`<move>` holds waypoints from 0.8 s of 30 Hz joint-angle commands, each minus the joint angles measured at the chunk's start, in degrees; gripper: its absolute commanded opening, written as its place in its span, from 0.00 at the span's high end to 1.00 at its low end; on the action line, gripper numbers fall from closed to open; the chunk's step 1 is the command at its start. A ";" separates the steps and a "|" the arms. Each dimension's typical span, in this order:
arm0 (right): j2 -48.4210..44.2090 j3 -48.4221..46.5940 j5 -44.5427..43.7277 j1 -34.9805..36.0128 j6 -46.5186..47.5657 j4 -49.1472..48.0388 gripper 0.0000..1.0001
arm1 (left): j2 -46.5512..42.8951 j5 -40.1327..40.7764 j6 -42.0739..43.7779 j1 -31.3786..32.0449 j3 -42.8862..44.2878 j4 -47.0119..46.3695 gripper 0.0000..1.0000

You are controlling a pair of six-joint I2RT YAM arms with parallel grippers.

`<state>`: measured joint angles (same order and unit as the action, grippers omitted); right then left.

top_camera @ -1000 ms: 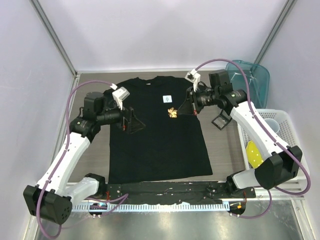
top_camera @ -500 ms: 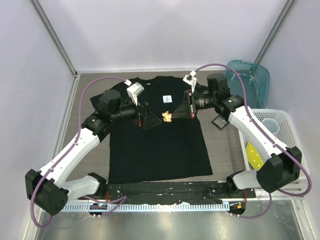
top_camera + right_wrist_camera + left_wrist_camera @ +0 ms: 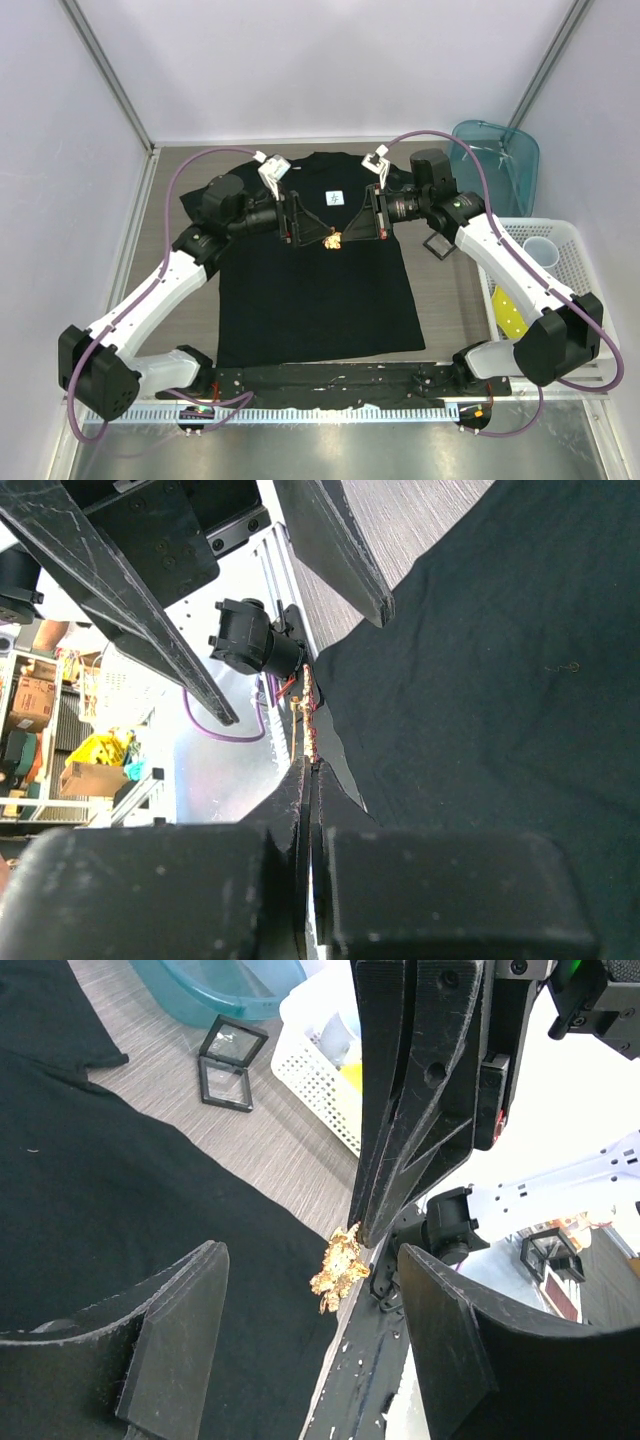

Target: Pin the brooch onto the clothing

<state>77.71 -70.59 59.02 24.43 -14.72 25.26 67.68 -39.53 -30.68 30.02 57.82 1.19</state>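
Observation:
The clothing (image 3: 310, 290), a black T-shirt with a small white label (image 3: 335, 198), lies flat on the table. Above its chest hangs the brooch (image 3: 334, 240), golden-orange side showing, with my right gripper (image 3: 346, 236) shut on its edge. In the left wrist view the brooch (image 3: 340, 1265) dangles from the right gripper's closed tips. My left gripper (image 3: 305, 1270) stands open with one finger on each side of the brooch, not touching it. The right wrist view shows the brooch (image 3: 310, 720) edge-on above my right gripper (image 3: 308, 772), over the clothing (image 3: 500, 680).
A teal bin (image 3: 497, 150) stands at the back right. A white basket (image 3: 560, 240) with a yellow item (image 3: 507, 305) sits at the right edge. An open small black box (image 3: 440, 240) lies on the table beside the shirt, also seen from the left wrist (image 3: 228, 1060).
My left gripper has swung right to the brooch and its jaws have narrowed around it. The right gripper has carried the brooch slightly left.

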 commanded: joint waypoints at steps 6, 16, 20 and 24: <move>-1.95 -1.04 -1.19 0.36 -2.07 -2.23 0.99 | 1.05 2.35 -1.58 1.62 -0.78 -2.60 0.33; -1.95 0.01 -1.63 0.27 -4.35 -3.72 0.99 | 2.02 5.25 -3.16 2.67 -1.57 -2.33 0.45; -2.04 0.10 -1.81 0.27 -4.26 -3.64 0.99 | 2.28 5.78 -3.16 3.20 -1.66 -2.68 0.46; -2.04 0.19 -2.07 0.36 -4.35 -3.64 0.99 | 2.63 6.22 -3.60 3.29 -2.01 -2.77 0.47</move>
<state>77.71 -69.80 56.60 24.43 -18.20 24.01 69.84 -34.48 -33.58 32.95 56.34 0.60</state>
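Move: The brooch is held in the right gripper's shut tips, about 3 cm to the left of that hand and 1 cm below it. From the open left hand it lies roughly 4 cm to the right, level front to back and some 2 cm lower. Far beneath, about 25 cm below the left hand, the shirt's white label lies some 17 cm ahead and 5 cm to the right; the open black case about 9 cm ahead and 30 cm to the right. The brooch, still pinched by the right gripper, is being closed around by the left one: the left hand sinks about 2.5 cm and eases roughly 1 cm to the right towards it, jaws narrowing from three-quarters to about half open, with a slight wrist tilt of some 5 degrees. One left fingertip comes right up beside the pin at the brooch's back; touch can't be made out. The right hand stays nearly in place and keeps its grip. ##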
